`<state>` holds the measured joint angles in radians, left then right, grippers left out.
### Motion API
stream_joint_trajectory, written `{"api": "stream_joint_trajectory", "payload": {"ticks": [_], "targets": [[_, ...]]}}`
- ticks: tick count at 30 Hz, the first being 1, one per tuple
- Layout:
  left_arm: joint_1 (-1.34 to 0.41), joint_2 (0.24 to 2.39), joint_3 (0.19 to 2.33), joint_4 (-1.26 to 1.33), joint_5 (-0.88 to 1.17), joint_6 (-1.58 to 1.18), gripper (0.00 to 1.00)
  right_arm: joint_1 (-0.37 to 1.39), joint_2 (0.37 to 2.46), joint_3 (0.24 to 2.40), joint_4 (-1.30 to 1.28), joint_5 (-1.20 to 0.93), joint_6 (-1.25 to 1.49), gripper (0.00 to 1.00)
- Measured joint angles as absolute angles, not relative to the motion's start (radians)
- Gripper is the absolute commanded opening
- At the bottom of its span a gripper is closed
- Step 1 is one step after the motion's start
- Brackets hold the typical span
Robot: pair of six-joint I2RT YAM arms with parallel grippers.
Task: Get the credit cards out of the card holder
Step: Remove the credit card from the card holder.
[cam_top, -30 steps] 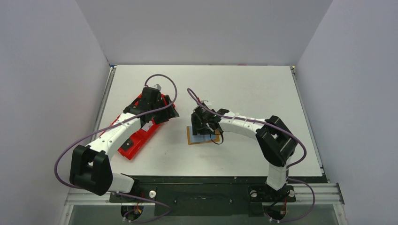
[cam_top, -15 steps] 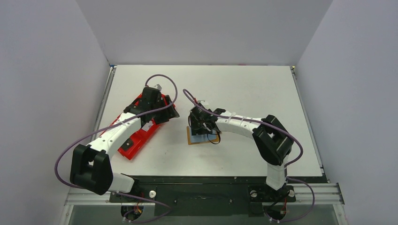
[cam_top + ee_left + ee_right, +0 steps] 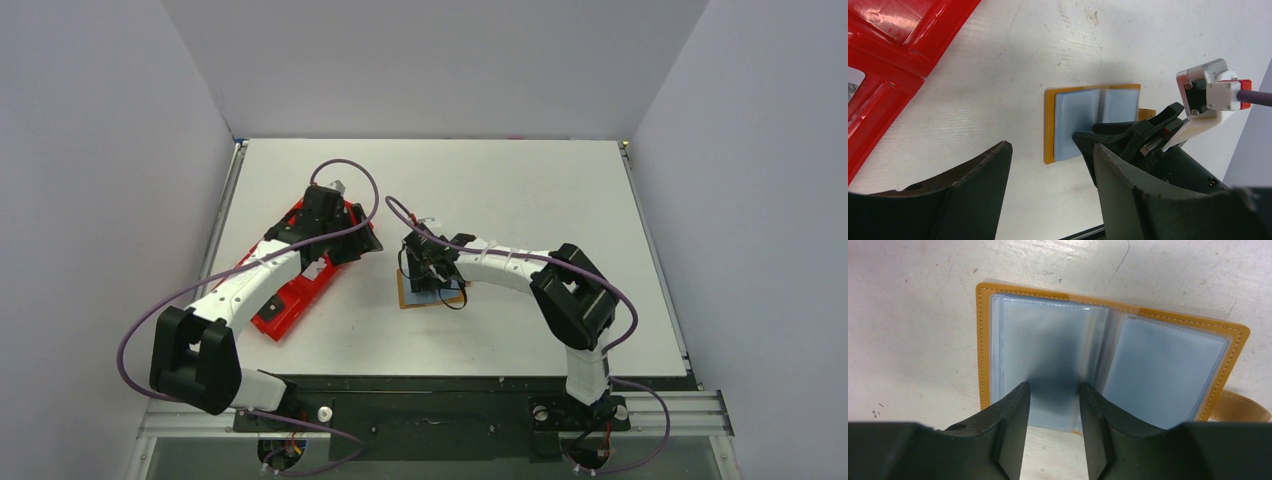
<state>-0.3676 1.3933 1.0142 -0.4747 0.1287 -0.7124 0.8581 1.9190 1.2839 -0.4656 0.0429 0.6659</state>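
The tan card holder point(image 3: 982, 345) point(image 3: 402, 299) lies open and flat on the white table, just right of the red tray point(image 3: 1048, 125). Pale blue-grey credit cards point(image 3: 1043, 335) point(image 3: 1075, 117) sit in its clear sleeves, one on each half. My right gripper point(image 3: 1053, 386) point(image 3: 428, 268) points down at the left half. Its jaws stand partly apart with nothing between them, and the fingertips point(image 3: 1020, 392) are over the middle of the left card. My left gripper point(image 3: 1050, 146) point(image 3: 352, 240) hovers open to the left of the holder and holds nothing.
A long red plastic tray point(image 3: 292, 292) point(image 3: 893, 50) lies diagonally under the left arm, at the table's left. The right arm's purple cable point(image 3: 400, 210) loops above the holder. Grey walls close in the table on three sides.
My right gripper has lowered slightly over the holder and its jaws have narrowed. The left arm has not moved.
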Motion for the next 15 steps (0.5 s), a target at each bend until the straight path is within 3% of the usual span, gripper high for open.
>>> {"api": "stream_joint_trajectory", "payload": {"ticks": [15], "targets": [[-0.368,1.409,1.014,-0.474,0.141,-0.712,0.59,0.827,1.919,1.260,-0.415,0.007,0.670,0.04]]}}
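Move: The card holder lies open, its left page right under the right fingertips: the page's middle is about 1 cm ahead, 1 cm to the left and barely 1 cm below. The right page sits some 6 cm to the hand's right and 2 cm ahead; the red tray's middle is about 27 cm to the left, 5 cm ahead. From the left hand the left page lies roughly 9 cm right, 4 cm back and 11 cm below. Keep the right fingertips down on the card holder's left page, near the fold, and draw the half-open fingers together until they are almost shut, squeezing the page's surface between the tips. As they close, ease the hand about 1 cm forward along the page, with hardly any sinking or wrist turn. ##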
